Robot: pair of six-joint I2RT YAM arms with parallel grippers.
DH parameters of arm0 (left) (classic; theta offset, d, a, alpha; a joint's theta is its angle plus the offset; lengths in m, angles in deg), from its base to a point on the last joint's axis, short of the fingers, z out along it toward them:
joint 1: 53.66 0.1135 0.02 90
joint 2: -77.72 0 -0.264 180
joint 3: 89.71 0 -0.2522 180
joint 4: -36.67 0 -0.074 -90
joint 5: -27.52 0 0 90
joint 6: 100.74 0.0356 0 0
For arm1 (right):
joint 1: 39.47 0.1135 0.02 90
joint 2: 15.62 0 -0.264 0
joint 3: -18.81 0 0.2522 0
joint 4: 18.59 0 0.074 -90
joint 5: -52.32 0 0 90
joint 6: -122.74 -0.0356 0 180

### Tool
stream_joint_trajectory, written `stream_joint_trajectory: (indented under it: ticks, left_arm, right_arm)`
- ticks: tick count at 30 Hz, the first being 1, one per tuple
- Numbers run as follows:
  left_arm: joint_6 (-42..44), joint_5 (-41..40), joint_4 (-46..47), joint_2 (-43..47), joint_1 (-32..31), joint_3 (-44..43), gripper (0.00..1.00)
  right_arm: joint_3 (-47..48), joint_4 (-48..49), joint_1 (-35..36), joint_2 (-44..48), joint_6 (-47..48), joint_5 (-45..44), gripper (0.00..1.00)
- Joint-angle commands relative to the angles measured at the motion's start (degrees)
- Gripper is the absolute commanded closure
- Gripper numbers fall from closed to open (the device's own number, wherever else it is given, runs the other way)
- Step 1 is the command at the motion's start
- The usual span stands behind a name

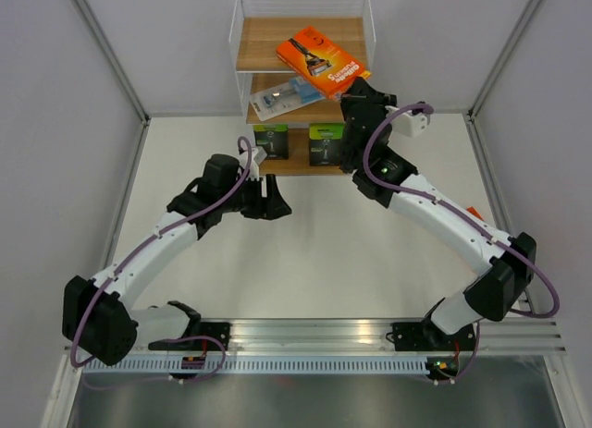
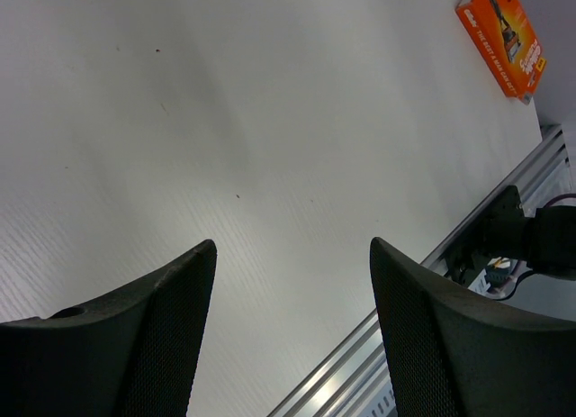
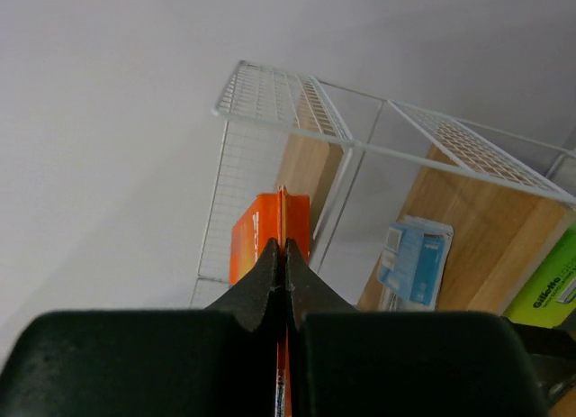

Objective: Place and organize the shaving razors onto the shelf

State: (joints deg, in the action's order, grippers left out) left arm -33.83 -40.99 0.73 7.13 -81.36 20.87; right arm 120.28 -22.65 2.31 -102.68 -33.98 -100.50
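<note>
The shelf point(image 1: 261, 42) stands at the back centre. My right gripper point(image 1: 357, 84) is shut on the flat edge of an orange razor pack point(image 1: 320, 64), which it holds tilted over the top board. In the right wrist view its closed jaws point(image 3: 285, 246) pinch that orange pack point(image 3: 255, 237) edge-on. A clear-and-blue blister pack point(image 1: 285, 100) lies on the middle board. Two black-and-green packs point(image 1: 271, 140) point(image 1: 326, 143) sit on the bottom board. My left gripper point(image 1: 276, 202) hangs open and empty over the table. A second orange pack point(image 2: 502, 37) lies on the table at the right.
White walls enclose the table on three sides. The aluminium rail point(image 1: 314, 340) with both arm bases runs along the near edge. The shelf's white wire frame point(image 3: 288, 102) rises above the top board. My right arm's wrist point(image 1: 384, 169) sits just in front of the shelf.
</note>
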Motion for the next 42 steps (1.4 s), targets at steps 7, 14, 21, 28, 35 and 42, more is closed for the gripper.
stream_joint_trajectory:
  ticks: [7, 14, 21, 28, 35, 42]
  left_arm:
    - [-0.3, -0.6, 1.5, 3.9, 0.0, -0.7, 0.25]
    - [-1.5, -4.4, 1.9, 6.2, 0.8, -10.2, 0.25]
    - [-5.5, -11.6, 10.9, 1.5, 1.5, -26.7, 0.44]
    - [-10.9, -12.5, 15.5, -12.6, 1.6, -40.0, 0.91]
    - [-9.5, -16.4, 18.0, -23.6, 1.6, -48.7, 0.98]
    - [-10.0, -16.3, 18.9, -27.9, 1.7, -53.1, 0.98]
  right_arm:
    - [6.6, -1.4, 5.4, -7.0, -8.6, -15.8, 1.00]
    - [7.2, 0.1, 4.5, -5.5, -7.4, -17.4, 0.99]
    - [5.6, -3.4, 1.0, -4.9, -12.9, -2.9, 1.00]
    - [3.7, -4.0, 0.9, -3.3, -12.9, 0.1, 0.99]
    - [0.9, -2.6, 0.8, -2.2, -13.9, 1.4, 1.00]
    - [-0.7, -1.9, 0.1, -1.2, -15.5, 3.9, 1.00]
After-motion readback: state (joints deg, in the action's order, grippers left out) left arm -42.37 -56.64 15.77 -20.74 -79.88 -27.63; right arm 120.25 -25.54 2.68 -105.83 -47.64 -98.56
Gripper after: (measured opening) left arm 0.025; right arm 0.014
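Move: For my left hand, empty with its fingers well open, the orange razor box lies about 23 cm ahead, 11 cm to the right and 26 cm higher. The middle of the top shelf is some 27 cm ahead, 6 cm right and 23 cm up. The clear razor pack is about 23 cm ahead, 3 cm right and 6 cm up. From my right hand, which already pinches the box's tab, the box is about 6 cm ahead, 9 cm left and level; the top shelf's middle is 10 cm ahead, 13 cm left and 3 cm lower. I swing my left hand up some 30 cm, shutting its empty fingers and tipping them upward about 30 degrees, then reach forward and slightly down over the last stretch until the closed tips come up to the long front side of the orange box. My right hand keeps its pinch on the tab and shifts left and down, wavering back right midway, ending barely 3 cm each way. ##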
